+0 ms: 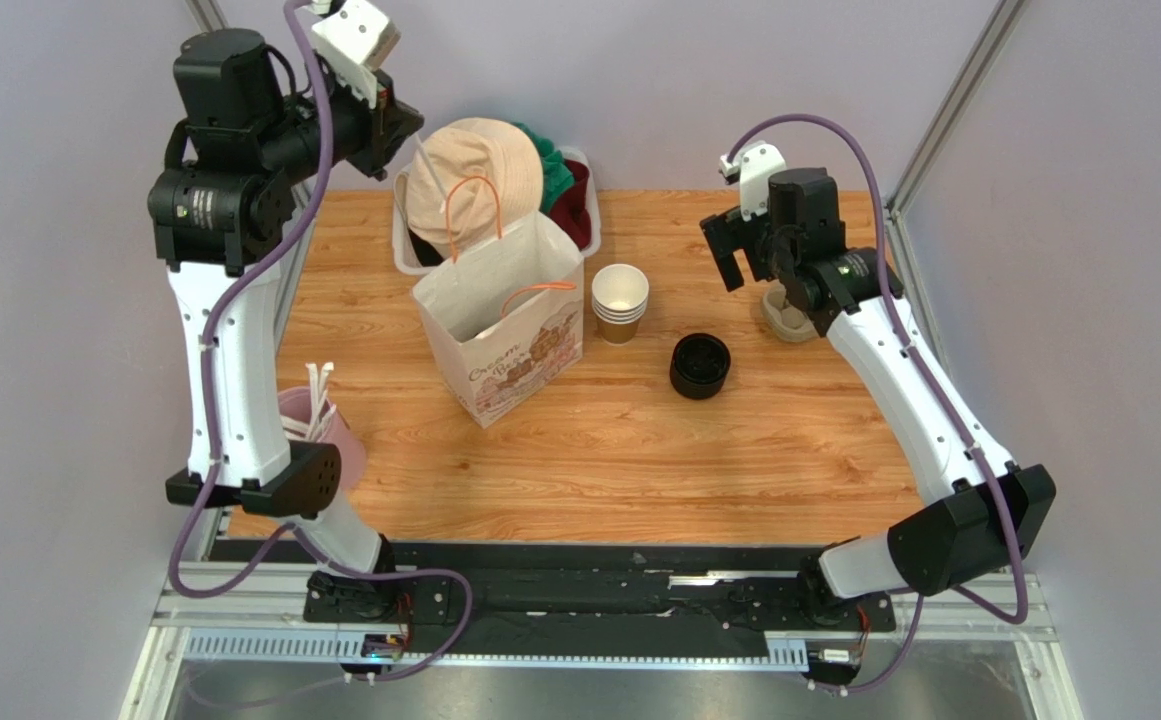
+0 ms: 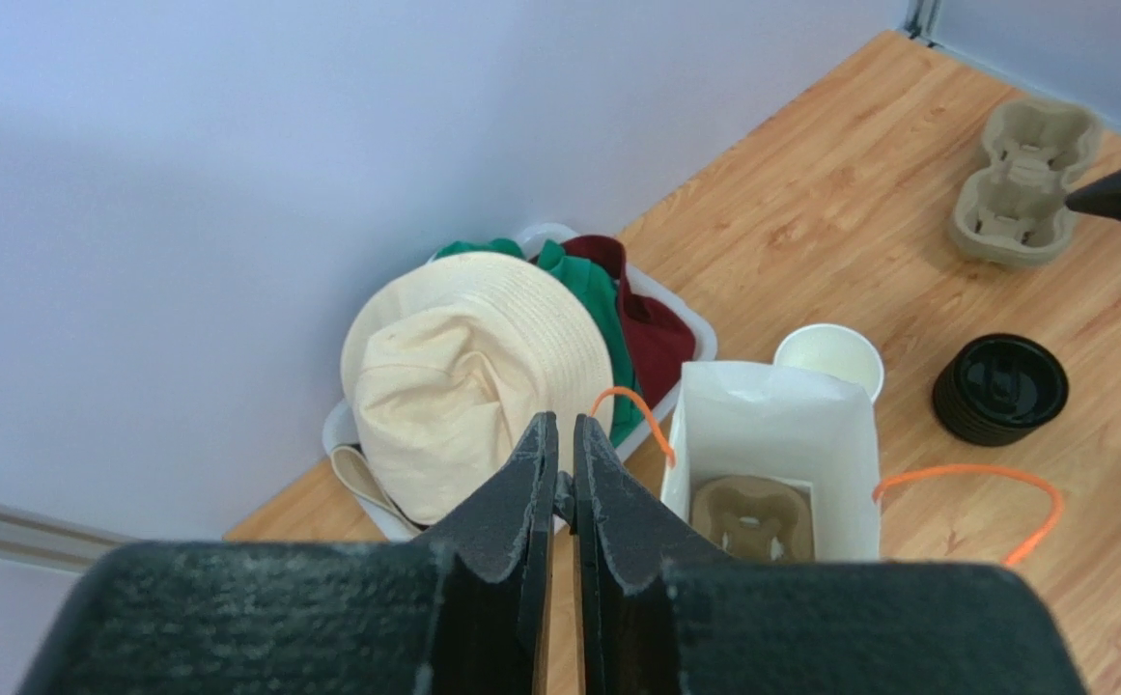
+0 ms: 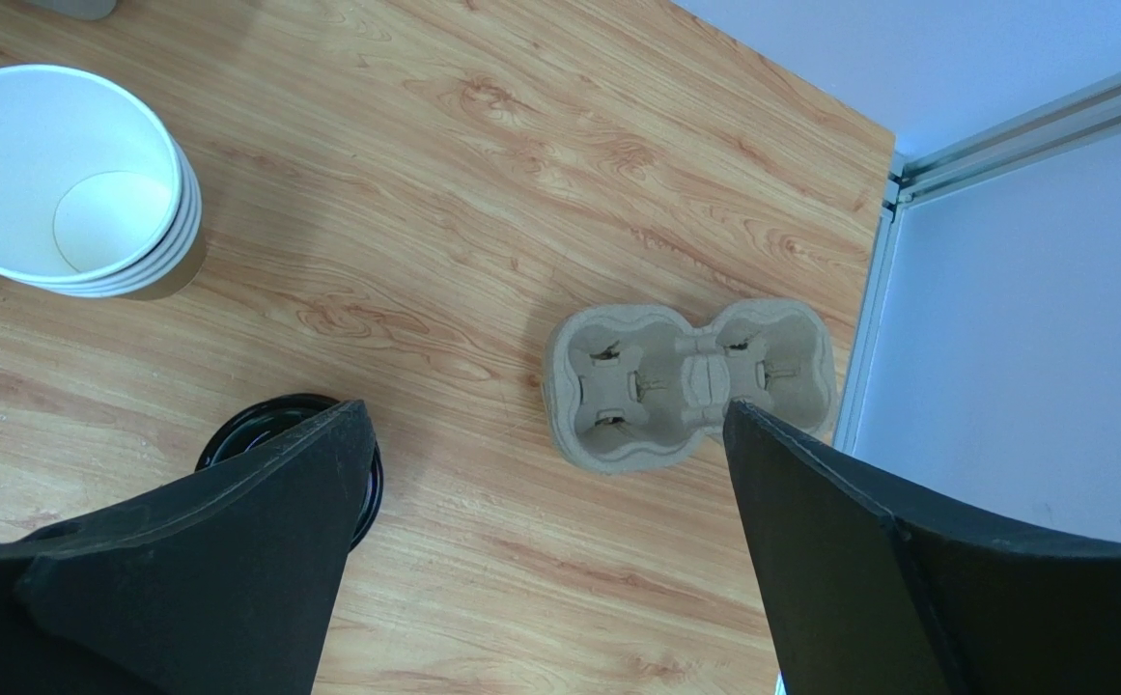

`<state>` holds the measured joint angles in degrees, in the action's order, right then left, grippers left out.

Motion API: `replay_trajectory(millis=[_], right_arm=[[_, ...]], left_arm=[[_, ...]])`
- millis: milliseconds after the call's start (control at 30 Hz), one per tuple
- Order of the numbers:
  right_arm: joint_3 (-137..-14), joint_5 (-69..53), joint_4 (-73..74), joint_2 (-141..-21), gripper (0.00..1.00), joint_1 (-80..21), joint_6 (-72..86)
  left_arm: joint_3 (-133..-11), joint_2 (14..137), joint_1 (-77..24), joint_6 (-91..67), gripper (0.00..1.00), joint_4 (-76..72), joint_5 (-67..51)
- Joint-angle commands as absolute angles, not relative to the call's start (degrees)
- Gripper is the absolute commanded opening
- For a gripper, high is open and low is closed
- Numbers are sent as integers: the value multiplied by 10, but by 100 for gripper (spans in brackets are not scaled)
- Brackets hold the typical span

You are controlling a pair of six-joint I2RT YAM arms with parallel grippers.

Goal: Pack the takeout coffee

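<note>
No lidded cup of takeout coffee is in view. A stack of kraft paper cups (image 1: 619,302) (image 3: 66,181) with white insides stands uncovered beside the white paper bag (image 1: 502,318) (image 2: 776,420). The bag stands upright and open, with a pulp cup carrier (image 2: 752,519) on its bottom. A stack of black lids (image 1: 700,365) (image 2: 1001,387) sits right of the cups. My left gripper (image 1: 395,120) (image 2: 563,423) hangs high over the back left, shut and holding a thin white straw. My right gripper (image 1: 724,255) (image 3: 544,420) hovers open above the table, between the lids and a second carrier (image 3: 689,384).
A white basket (image 1: 589,180) at the back holds a cream hat (image 2: 450,377) and green and maroon cloth. A pink cup of white straws (image 1: 323,423) stands at the table's left edge. The second carrier (image 1: 785,315) lies near the right edge, by the frame post.
</note>
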<state>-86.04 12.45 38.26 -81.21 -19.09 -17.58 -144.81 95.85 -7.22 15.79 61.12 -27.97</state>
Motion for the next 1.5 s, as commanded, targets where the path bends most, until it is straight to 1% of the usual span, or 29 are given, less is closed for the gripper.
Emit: replay_trajectory(millis=[0, 167, 267, 400, 500, 733, 900, 1033, 1300, 1467], right_arm=[[-853, 123, 351, -792, 99, -189, -167], [-850, 117, 350, -791, 99, -189, -166], [-848, 116, 350, -788, 99, -188, -166], [-844, 115, 346, -787, 99, -189, -167], [-845, 114, 346, -789, 99, -189, -165], [-842, 117, 346, -786, 99, -189, -167], [-839, 114, 346, -791, 99, -188, -168], [-839, 111, 347, -796, 99, -189, -169], [-838, 102, 347, -793, 99, -188, -168], [-835, 97, 348, -790, 99, -188, -169]], left_arm=[[-1393, 881, -77, 101, 11, 528, -331], [-1286, 817, -79, 70, 11, 413, -382], [-1306, 829, -82, 56, 8, 414, -398], [-1311, 838, -83, 41, 1, 396, -401], [-1310, 856, -98, 43, 1, 389, -402], [-1285, 891, -144, 85, 1, 439, -382], [-1295, 932, -156, 113, 1, 495, -375], [-1312, 953, -169, 140, 1, 537, -347], [-1310, 1003, -187, 151, 2, 548, -337], [-1334, 1047, -208, 171, 2, 569, -309]])
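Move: The paper bag waiting for the held straw has its middle some 40 cm below the left hand, about 4 cm ahead and 6 cm to the right; its open rim lies about 30 cm below the hand. The basket with the hat is roughly 33 cm ahead and 2 cm to the right, the cup stack about 15 cm ahead and 21 cm right. From the right hand the bag's middle is some 36 cm left, 3 cm ahead and 19 cm below. The straw, still pinched in the left fingers, is first drawn back and up some 6 cm, drifting right. It then comes forward again and down about 17 cm while going on to the right, to the bag's open top, ending about 11 cm right of and below its start. The wrist tips up slightly, then down, and turns some 15 degrees clockwise; the fingers keep their grip. ##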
